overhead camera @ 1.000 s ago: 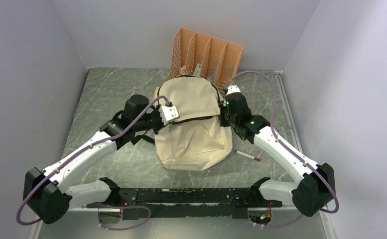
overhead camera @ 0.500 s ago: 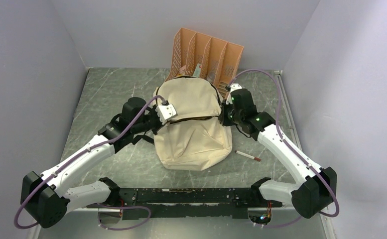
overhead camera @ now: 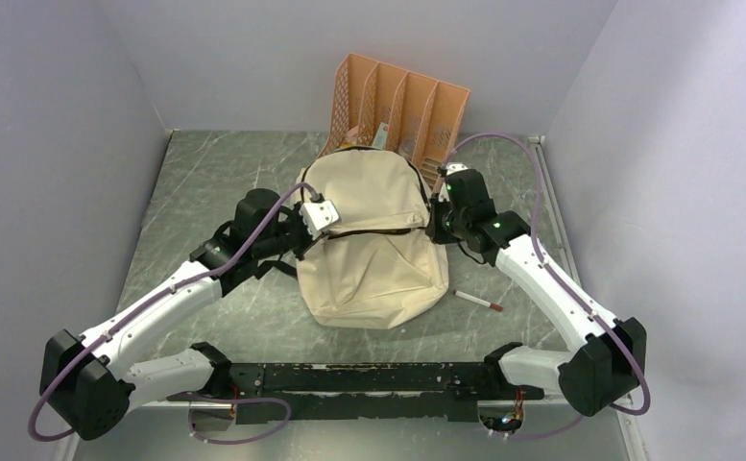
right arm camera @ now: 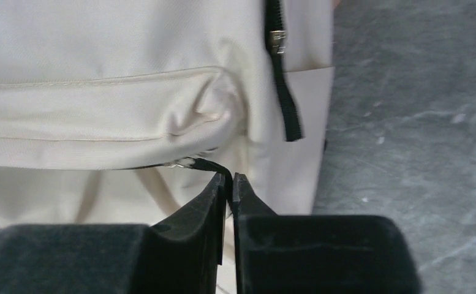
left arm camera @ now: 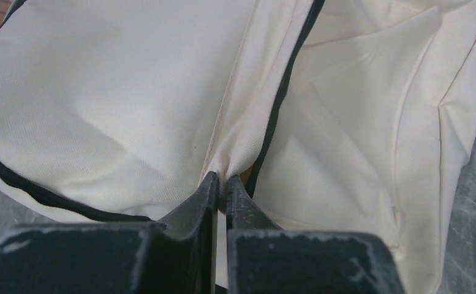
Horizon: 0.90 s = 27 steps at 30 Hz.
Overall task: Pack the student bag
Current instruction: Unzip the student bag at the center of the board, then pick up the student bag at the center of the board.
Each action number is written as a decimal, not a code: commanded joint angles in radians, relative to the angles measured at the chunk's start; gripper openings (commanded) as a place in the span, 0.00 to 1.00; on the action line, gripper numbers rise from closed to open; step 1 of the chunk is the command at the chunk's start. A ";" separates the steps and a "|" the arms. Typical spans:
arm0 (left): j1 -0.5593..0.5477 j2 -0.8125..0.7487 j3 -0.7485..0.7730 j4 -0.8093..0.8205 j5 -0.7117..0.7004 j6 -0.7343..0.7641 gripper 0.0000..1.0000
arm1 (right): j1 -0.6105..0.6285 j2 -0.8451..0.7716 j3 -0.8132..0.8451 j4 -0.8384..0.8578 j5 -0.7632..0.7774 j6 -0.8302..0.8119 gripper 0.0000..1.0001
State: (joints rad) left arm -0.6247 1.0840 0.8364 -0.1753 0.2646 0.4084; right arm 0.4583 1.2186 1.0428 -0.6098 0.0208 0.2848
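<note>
The beige student bag (overhead camera: 373, 250) lies flat mid-table with its top toward the back wall. My left gripper (overhead camera: 303, 237) is at its left edge, shut on a pinched fold of cream fabric (left arm camera: 232, 153) beside a dark zipper line (left arm camera: 278, 104). My right gripper (overhead camera: 434, 225) is at the bag's right edge, where its jaws (right arm camera: 229, 179) are shut on a black zipper pull (right arm camera: 209, 164) that comes out from under a pocket flap. A second dark zipper (right arm camera: 281, 92) runs down the bag's side above it.
An orange file organizer (overhead camera: 402, 104) stands right behind the bag, against the back wall, with items in its slots. A red-and-white pen (overhead camera: 477, 301) lies on the table just right of the bag's bottom corner. Grey walls close in on both sides.
My right wrist has shifted slightly toward the front along the bag's right side. The left arm has stayed in place, still pinching the fabric.
</note>
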 commanded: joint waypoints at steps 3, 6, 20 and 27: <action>0.028 -0.006 -0.008 0.022 0.089 0.014 0.05 | -0.036 -0.095 0.002 0.062 0.091 -0.067 0.22; 0.028 0.014 -0.005 0.042 0.106 -0.010 0.05 | -0.036 -0.155 -0.027 0.186 -0.090 -0.075 0.30; 0.028 0.013 -0.017 0.105 0.058 -0.125 0.28 | -0.034 -0.189 -0.147 0.430 -0.309 0.036 0.42; 0.031 -0.024 0.003 0.191 -0.185 -0.297 0.82 | -0.036 -0.149 -0.122 0.325 0.052 0.140 0.62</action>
State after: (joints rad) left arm -0.6025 1.0954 0.8253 -0.0978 0.2459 0.2371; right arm 0.4255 1.0489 0.9051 -0.2520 -0.1143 0.3573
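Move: The right fingers are already on the pull of the pocket's front zipper, whose slider sits about 3 cm to their left and level with them. The end of the side zipper lies roughly 6 cm straight ahead of the right hand; the marker lies about 14 cm back and 9 cm right of it. The left hand still pinches the pocket fabric at the front zipper's left end, with that slider some 18 cm to its right and 3 cm ahead. Open the right gripper to a bit over half and let go of the zipper pull, lifting almost 9 cm while swinging some 6 cm left over the pocket and tilting the fingertips up about 20 degrees; then sink about 2 cm, easing forward and back to the right. Keep the left gripper pinched nearly in place, then spread it to about three quarters, freeing the fabric and inching forward. ##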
